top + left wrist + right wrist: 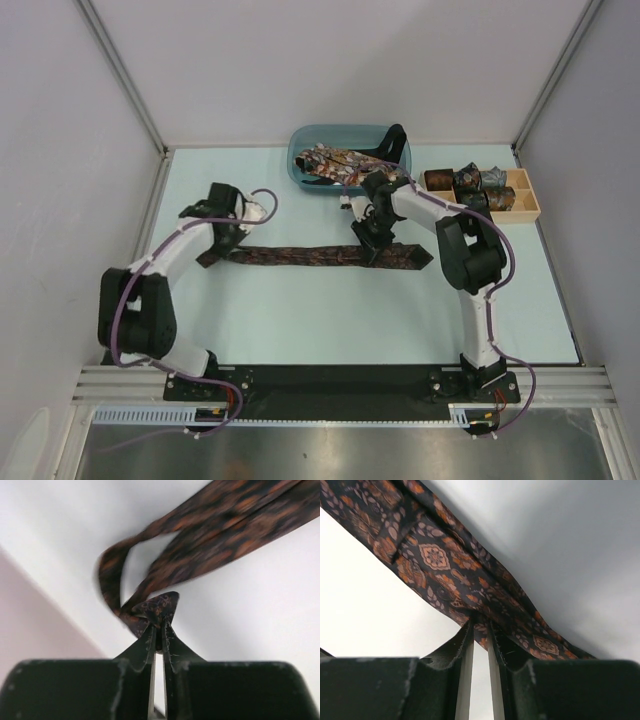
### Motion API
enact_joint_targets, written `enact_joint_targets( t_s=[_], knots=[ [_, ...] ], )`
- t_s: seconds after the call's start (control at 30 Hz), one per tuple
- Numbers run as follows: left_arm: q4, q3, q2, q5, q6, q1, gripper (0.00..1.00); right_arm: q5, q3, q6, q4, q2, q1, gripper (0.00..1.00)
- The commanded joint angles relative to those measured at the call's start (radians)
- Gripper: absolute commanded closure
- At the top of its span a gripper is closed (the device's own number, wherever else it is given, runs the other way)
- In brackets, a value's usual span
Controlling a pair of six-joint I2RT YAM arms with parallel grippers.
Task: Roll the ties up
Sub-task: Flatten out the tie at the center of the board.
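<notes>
A long dark brown tie (300, 256) with an orange print lies stretched left to right across the table. My left gripper (225, 244) is shut on its narrow end. In the left wrist view that end (160, 606) curls back in a loop, with its pointed tip pinched in the left gripper (159, 628). My right gripper (376, 244) is shut on the wide part of the tie near its right end. The right wrist view shows the cloth (435, 560) bunched into the right gripper (480, 628).
A blue basin (300, 136) at the back holds several loose ties (335, 162). Right of it stands a wooden divided box (530, 206) with rolled coils (465, 181) in its compartments. White walls close in the table on three sides.
</notes>
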Motion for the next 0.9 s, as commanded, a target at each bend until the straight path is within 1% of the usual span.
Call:
enact_joint_targets(
  t_s=[0.0, 0.03, 0.07, 0.1, 0.13, 0.17, 0.2, 0.23, 0.3, 0.33, 0.4, 0.47, 0.5, 0.53, 0.57, 0.6, 0.63, 0.67, 0.77, 0.83, 0.87],
  knots=[
    [-0.087, 0.063, -0.162, 0.010, 0.231, 0.142, 0.87, 0.148, -0.072, -0.069, -0.053, 0.042, -0.018, 0.78],
    [-0.092, 0.078, -0.167, 0.016, 0.275, 0.199, 0.85, 0.151, -0.078, -0.071, -0.054, 0.041, -0.018, 0.78],
    [-0.096, 0.082, -0.170, 0.014, 0.367, 0.245, 0.83, 0.152, -0.081, -0.073, -0.054, 0.041, -0.018, 0.78],
    [-0.083, 0.083, -0.162, 0.007, 0.409, 0.273, 0.80, 0.154, -0.084, -0.079, -0.057, 0.039, -0.020, 0.78],
    [-0.084, 0.091, -0.158, 0.026, 0.447, 0.331, 0.77, 0.155, -0.086, -0.080, -0.057, 0.035, -0.022, 0.78],
    [-0.081, 0.092, -0.152, 0.030, 0.514, 0.356, 0.75, 0.155, -0.090, -0.080, -0.057, 0.035, -0.022, 0.78],
    [-0.070, 0.092, -0.139, 0.033, 0.538, 0.377, 0.69, 0.155, -0.092, -0.083, -0.059, 0.035, -0.022, 0.78],
    [-0.087, 0.098, -0.123, 0.065, 0.568, 0.418, 0.65, 0.157, -0.095, -0.085, -0.060, 0.033, -0.023, 0.78],
    [-0.063, 0.089, -0.104, 0.056, 0.635, 0.457, 0.63, 0.161, -0.101, -0.089, -0.059, 0.028, -0.025, 0.78],
    [-0.061, 0.088, -0.081, 0.048, 0.668, 0.496, 0.62, 0.168, -0.104, -0.094, -0.059, 0.027, -0.028, 0.78],
    [-0.041, 0.103, -0.061, 0.045, 0.676, 0.549, 0.62, 0.177, -0.116, -0.102, -0.060, 0.016, -0.032, 0.78],
    [-0.055, 0.125, -0.040, 0.074, 0.659, 0.566, 0.61, 0.184, -0.133, -0.108, -0.065, 0.007, -0.043, 0.78],
    [-0.065, 0.143, -0.037, 0.092, 0.650, 0.569, 0.58, 0.192, -0.139, -0.112, -0.068, 0.001, -0.046, 0.78],
    [-0.099, 0.152, -0.041, 0.152, 0.633, 0.564, 0.55, 0.198, -0.147, -0.123, -0.068, -0.004, -0.058, 0.78],
    [-0.105, 0.158, -0.044, 0.164, 0.613, 0.564, 0.45, 0.204, -0.155, -0.129, -0.070, -0.011, -0.063, 0.78],
    [-0.121, 0.174, -0.047, 0.209, 0.581, 0.557, 0.41, 0.217, -0.167, -0.135, -0.070, -0.015, -0.071, 0.78],
    [-0.178, 0.184, -0.047, 0.252, 0.576, 0.557, 0.37, 0.221, -0.173, -0.145, -0.073, -0.018, -0.086, 0.78],
    [-0.199, 0.194, -0.047, 0.311, 0.567, 0.557, 0.31, 0.230, -0.178, -0.148, -0.074, -0.019, -0.097, 0.78],
    [-0.220, 0.181, -0.043, 0.371, 0.538, 0.555, 0.26, 0.244, -0.195, -0.163, -0.082, -0.021, -0.129, 0.78],
    [-0.237, 0.177, -0.027, 0.396, 0.514, 0.554, 0.25, 0.247, -0.198, -0.171, -0.096, -0.024, -0.140, 0.78],
    [-0.246, 0.178, -0.021, 0.411, 0.507, 0.549, 0.19, 0.252, -0.198, -0.184, -0.102, -0.027, -0.149, 0.78]
  ],
)
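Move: The left gripper pinches the tie's tip some 6 cm above the board. Its goal is bare board about 18 cm left and 4 cm back; the folded tie end lies about 7 cm left and 3 cm back, the board's left edge 21 cm left, level with it. From the right fingertips, down on the tie, its right end is about 12 cm right, straight across; the blue tub is 22 cm ahead, 5 cm left. Swing the left gripper fast to the left, some 19 cm, arcing up about 7 cm and partly back down, to draw the tie out towards the board's left edge; spread the fingers, let go and ease back a little to the right. Meanwhile keep the right fingertips down on the tie and slide them about 6 cm right along it, with the grip unchanged. ##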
